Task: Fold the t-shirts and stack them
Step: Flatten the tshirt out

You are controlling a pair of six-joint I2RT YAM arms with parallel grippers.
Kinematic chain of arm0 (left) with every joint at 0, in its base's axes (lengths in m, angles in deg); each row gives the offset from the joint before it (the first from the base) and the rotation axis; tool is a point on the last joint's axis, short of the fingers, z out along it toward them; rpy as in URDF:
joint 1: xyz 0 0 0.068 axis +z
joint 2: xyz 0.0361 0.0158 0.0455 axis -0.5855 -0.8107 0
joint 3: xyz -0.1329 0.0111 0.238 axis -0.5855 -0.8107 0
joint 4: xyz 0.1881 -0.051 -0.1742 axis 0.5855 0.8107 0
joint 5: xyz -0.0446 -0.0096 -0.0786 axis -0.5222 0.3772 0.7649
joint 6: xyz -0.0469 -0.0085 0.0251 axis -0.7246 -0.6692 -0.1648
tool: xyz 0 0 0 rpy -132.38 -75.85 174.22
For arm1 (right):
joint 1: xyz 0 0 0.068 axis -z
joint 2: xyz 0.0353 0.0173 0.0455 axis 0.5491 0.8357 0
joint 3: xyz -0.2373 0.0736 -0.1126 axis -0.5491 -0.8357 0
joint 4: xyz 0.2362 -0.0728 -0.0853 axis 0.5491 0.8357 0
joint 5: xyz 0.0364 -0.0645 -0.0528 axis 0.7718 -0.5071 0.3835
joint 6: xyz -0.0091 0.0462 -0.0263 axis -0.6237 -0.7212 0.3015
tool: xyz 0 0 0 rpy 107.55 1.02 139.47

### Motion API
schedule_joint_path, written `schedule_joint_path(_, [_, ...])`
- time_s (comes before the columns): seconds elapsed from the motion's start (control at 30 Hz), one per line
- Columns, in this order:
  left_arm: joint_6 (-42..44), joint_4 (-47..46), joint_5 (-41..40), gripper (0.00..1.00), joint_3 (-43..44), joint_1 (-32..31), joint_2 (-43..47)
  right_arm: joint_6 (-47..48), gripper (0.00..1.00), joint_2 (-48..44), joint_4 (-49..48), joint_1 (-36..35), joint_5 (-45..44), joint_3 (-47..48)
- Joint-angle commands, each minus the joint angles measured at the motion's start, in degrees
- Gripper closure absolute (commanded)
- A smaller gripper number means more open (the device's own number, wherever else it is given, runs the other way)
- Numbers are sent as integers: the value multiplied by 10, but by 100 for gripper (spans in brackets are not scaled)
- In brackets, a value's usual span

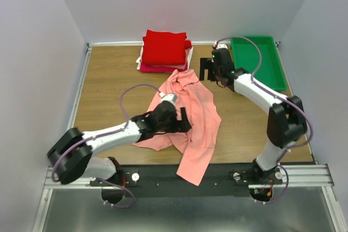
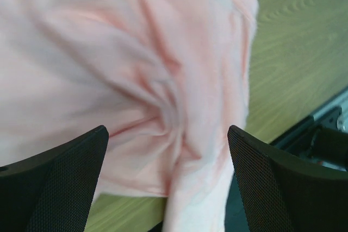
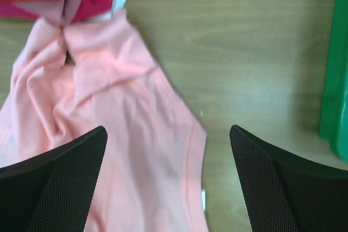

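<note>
A salmon-pink t-shirt (image 1: 197,113) lies crumpled in the middle of the table, and its lower end hangs over the near edge. My left gripper (image 1: 183,120) hovers over its left half, open, with bunched pink cloth (image 2: 163,80) below the wide jaws and nothing held. My right gripper (image 1: 206,69) stands open just above the shirt's far right edge (image 3: 136,134), with bare wood under its right finger. Folded t-shirts (image 1: 164,49) are stacked at the back: bright red on top, magenta (image 3: 95,1) and white below. The pink shirt's top corner touches that stack.
A green plastic tray (image 1: 270,63) sits at the back right, and its wall (image 3: 334,80) shows to the right of my right gripper. A black rail (image 1: 152,175) runs along the table's near edge. Bare wood (image 1: 109,80) lies left of the shirt.
</note>
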Motion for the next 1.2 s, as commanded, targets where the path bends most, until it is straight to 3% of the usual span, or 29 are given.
schedule_joint_path(0.0, [-16, 64, -69, 2, -54, 44, 100, -49, 0, -94, 12, -13, 36, -128])
schedule_joint_path(0.13, [-33, 74, -54, 2, -131, 123, 178, -139, 0, -178, -5, -18, 163, -258])
schedule_joint_path(0.27, [-34, 74, -38, 2, -176, 160, 225, -181, 0, -243, -46, -75, 227, -364])
schedule_joint_path(0.47, [-27, 60, -25, 2, -175, 168, 212, -209, 0, -246, -56, -80, 202, -422])
schedule_joint_path(0.63, [-25, 32, -5, 2, -149, 171, 145, -216, 0, -195, -51, -73, 149, -409])
schedule_joint_path(0.9, [0, 11, -7, 2, -97, 181, 44, -179, 0, -70, -50, 17, 150, -342])
schedule_joint_path(1.17, [48, 9, -27, 2, -14, 250, -60, -129, 0, 35, -23, 90, 97, -183])
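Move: The t-shirt's middle lies about 24 cm back, 7 cm left and 11 cm below the right hand; the red stack is some 12 cm ahead and 21 cm left of that hand, the green box about 5 cm ahead and 32 cm to its right. From the left hand the t-shirt's middle is almost straight below, about 6 cm down and 1 cm right, with its loose tail running over the front edge, roughly 22 cm back and 6 cm right. Back and down swings the right hand, about 23 cm towards the robot and 10 cm lower, tipping steeper onto the t-shirt, then it pushes the cloth some 15 cm forward and slightly right, fingers wide open. The left, also open, sweeps 13 cm left while turning counter-clockwise, sinks onto the cloth's left part and slides forward, with a slight drift right. ##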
